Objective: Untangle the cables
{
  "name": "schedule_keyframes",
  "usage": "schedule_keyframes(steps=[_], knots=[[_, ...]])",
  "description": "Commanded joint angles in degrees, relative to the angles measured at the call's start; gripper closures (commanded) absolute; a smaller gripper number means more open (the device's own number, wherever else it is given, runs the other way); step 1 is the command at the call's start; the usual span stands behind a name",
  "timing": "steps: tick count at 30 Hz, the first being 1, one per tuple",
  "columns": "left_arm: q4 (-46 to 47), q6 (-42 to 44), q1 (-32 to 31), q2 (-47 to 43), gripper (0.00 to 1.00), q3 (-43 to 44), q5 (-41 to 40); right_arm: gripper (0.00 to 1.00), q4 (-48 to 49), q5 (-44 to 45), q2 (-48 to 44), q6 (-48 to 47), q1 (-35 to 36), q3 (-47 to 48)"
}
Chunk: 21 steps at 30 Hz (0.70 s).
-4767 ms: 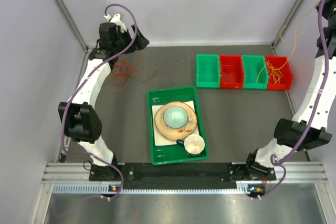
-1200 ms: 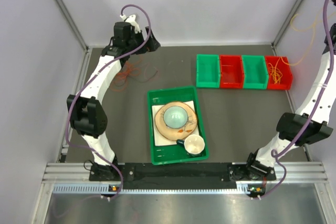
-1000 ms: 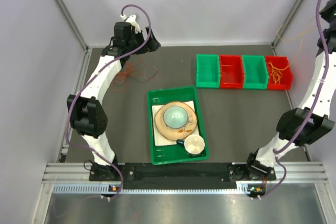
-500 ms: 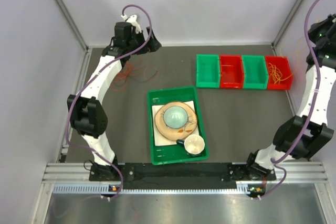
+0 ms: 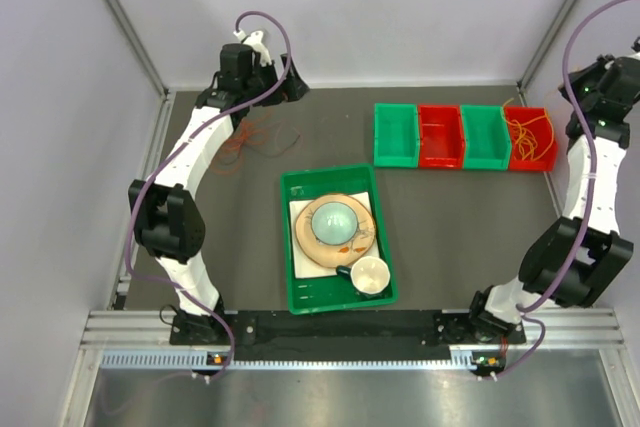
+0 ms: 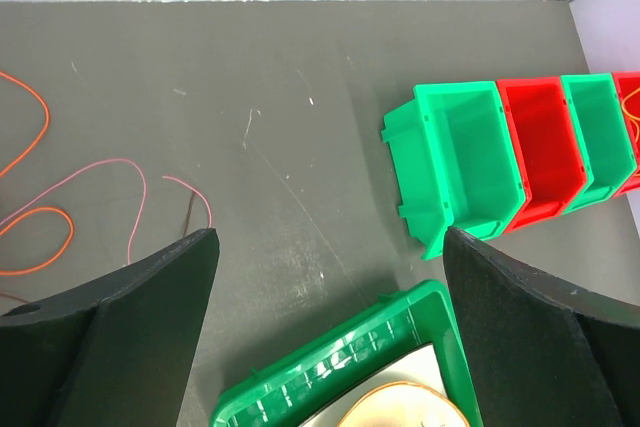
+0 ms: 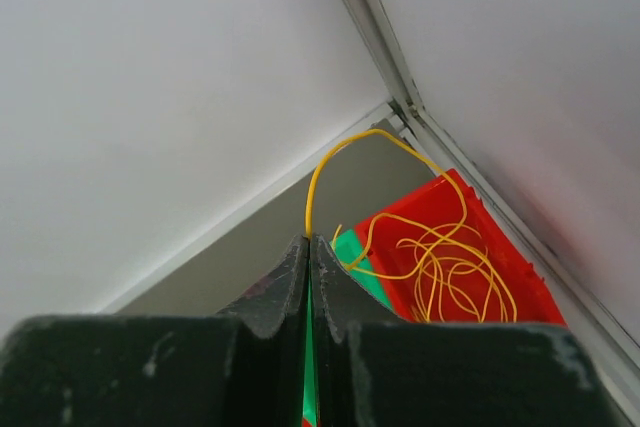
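The cables lie in two groups. A loose tangle of red, orange and dark cables (image 5: 245, 137) rests on the dark table at the back left, and its pink and orange loops (image 6: 60, 207) show in the left wrist view. My left gripper (image 5: 288, 82) (image 6: 328, 247) hangs open above the table to the right of that tangle, holding nothing. A bundle of yellow cable (image 5: 528, 135) (image 7: 440, 267) lies coiled in the far-right red bin (image 5: 548, 155). My right gripper (image 5: 580, 92) (image 7: 308, 239) is shut on one yellow strand that arcs up from this bin.
Four bins stand in a row at the back right: green (image 5: 395, 135), red (image 5: 440, 137), green (image 5: 485, 137), red. A green tray (image 5: 300, 247) in the middle holds a plate, a bowl (image 5: 332, 219) and a cup (image 5: 368, 274). Walls and frame posts close in the back corners.
My right arm has come down and inward from the right edge to above the far-right red bin, and the yellow strand has dropped with it. The left arm has shifted a little to the right.
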Motion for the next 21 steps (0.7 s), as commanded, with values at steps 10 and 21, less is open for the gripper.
schedule_keyframes(steps=[10,21], knots=[[2.43,0.66,-0.26,0.29,0.01,-0.52,1.04,1.00,3.65,6.61,-0.06,-2.66,3.30,-5.04],[2.70,0.40,-0.35,0.56,0.01,-0.08,1.48,1.00,3.82,19.70,-2.26,-9.87,7.34,-8.57]])
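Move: The right hand, shut on the yellow cable, has the end red bin roughly 10 cm ahead, 2 cm to its right and 29 cm below, with loops of the cable already in it. The green bin stands next to it, about 10 cm ahead and 9 cm left of the hand, and the inner red bin 11 cm farther left, both equally low. From the left hand the end red bin lies some 55 cm to the right, level fore and aft, 23 cm below. The right hand lowers the pinched yellow cable about 8 cm towards the end red bin, first drifting a centimetre or so forward and left and easing back while it sinks. The wrist tips the fingers downward and rolls the hand's left side slightly down, some 15 degrees in all, while the fingers stay shut on the cable above the loops already in the bin. ##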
